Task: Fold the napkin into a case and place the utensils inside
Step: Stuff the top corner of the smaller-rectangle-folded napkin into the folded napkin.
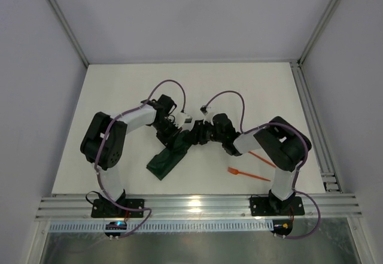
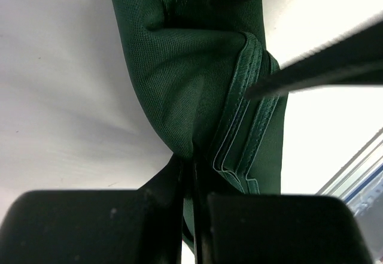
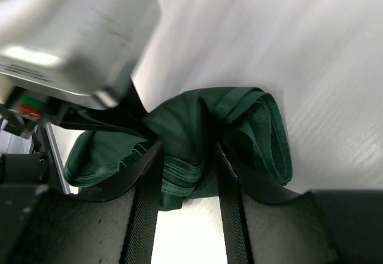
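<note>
The dark green napkin (image 1: 166, 161) lies folded into a narrow oblong at the table's middle, its far end lifted and bunched between both grippers. My left gripper (image 1: 175, 139) is shut on a fold of the napkin (image 2: 179, 90), the cloth pinched between its fingers (image 2: 194, 174). My right gripper (image 1: 192, 137) faces it from the right. Its jaws stand apart (image 3: 187, 156) around stacked hems of the napkin (image 3: 185, 126). Two orange utensils lie to the right: a fork (image 1: 248, 174), and a second piece (image 1: 261, 158) partly under the right arm.
An aluminium rail (image 1: 191, 207) runs along the near edge and another (image 1: 314, 126) along the right side. Grey walls enclose the white table (image 1: 119, 96). The left arm's silver wrist (image 3: 78, 30) hangs close above the right gripper.
</note>
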Tool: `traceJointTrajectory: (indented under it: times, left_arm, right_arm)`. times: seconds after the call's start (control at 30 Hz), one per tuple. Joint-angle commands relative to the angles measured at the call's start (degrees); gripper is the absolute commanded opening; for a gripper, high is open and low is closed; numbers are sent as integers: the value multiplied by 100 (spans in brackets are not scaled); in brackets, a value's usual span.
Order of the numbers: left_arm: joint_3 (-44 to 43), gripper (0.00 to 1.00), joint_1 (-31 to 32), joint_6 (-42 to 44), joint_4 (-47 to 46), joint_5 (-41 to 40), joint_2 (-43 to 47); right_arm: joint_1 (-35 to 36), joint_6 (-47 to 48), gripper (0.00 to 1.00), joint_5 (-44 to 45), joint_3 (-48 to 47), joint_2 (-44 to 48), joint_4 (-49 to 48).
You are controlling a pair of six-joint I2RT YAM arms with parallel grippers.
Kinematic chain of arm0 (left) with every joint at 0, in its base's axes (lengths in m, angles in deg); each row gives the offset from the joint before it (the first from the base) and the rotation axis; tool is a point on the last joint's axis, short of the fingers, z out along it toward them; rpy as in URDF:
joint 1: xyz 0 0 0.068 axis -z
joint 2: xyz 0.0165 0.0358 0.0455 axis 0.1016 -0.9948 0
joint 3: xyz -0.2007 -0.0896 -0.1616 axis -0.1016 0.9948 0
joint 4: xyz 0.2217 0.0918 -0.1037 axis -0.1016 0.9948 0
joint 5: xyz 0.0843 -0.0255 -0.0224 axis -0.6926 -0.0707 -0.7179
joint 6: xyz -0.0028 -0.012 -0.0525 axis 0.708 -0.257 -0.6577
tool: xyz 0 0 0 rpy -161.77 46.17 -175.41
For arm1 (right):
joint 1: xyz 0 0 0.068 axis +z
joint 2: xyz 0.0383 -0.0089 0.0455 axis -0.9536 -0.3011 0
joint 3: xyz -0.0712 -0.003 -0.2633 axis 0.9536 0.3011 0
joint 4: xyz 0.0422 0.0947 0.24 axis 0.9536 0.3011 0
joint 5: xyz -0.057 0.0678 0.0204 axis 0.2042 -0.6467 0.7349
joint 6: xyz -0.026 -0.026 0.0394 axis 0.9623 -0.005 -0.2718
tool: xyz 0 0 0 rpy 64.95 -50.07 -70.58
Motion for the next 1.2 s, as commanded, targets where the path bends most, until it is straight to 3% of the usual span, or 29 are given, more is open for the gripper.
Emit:
traceJointTrajectory:
  times: [0.0,0.2,0.3,0.43,0.8,1.17]
  left_arm:
    - [95,0,-26,18,-119,-581,177]
    - [104,0,-26,-96,-180,-792,423]
    - [86,0,-26,-131,-171,-801,520]
    - [86,0,-26,-167,-136,-783,669]
    - [148,0,-26,-211,-189,-871,951]
    - [112,0,106,-114,-171,-1187,951]
  right_arm:
    - [-7,345,45,-2,-311,577,461]
    - [-60,284,60,235,-180,1104,1050]
    - [-51,127,63,261,-92,1228,1209]
    - [-51,-435,80,375,259,1141,878]
    - [-60,-1473,82,349,506,42,-652]
    - [-60,-1290,81,454,514,58,-566]
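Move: The right hand's half-open fingers hover at the napkin's raised top corner, its middle about 2 cm ahead of the right hand point, 1 cm to the left and 2 cm lower. From the right hand, the left fingertips pinching the folded strip are some 4 cm back and 7 cm left, and the strip's near end is about 14 cm back and 13 cm left. The top corner lies roughly 5 cm ahead of the left hand and 5 cm to its right, slightly above it. The right hand lifts clear of the napkin's top corner, rising about 4.5 cm while its fingers spread from half-open to wide, then sinks back almost to its starting height, swinging a little back and right and partly returning as the wrist turns roughly 15 degrees, to stop open just off the corner's right side. Meanwhile the left hand keeps its pinch on the folded strip and draws it a couple of centimetres up, forward and left, away from the right fingers, tilting about 10 degrees. ##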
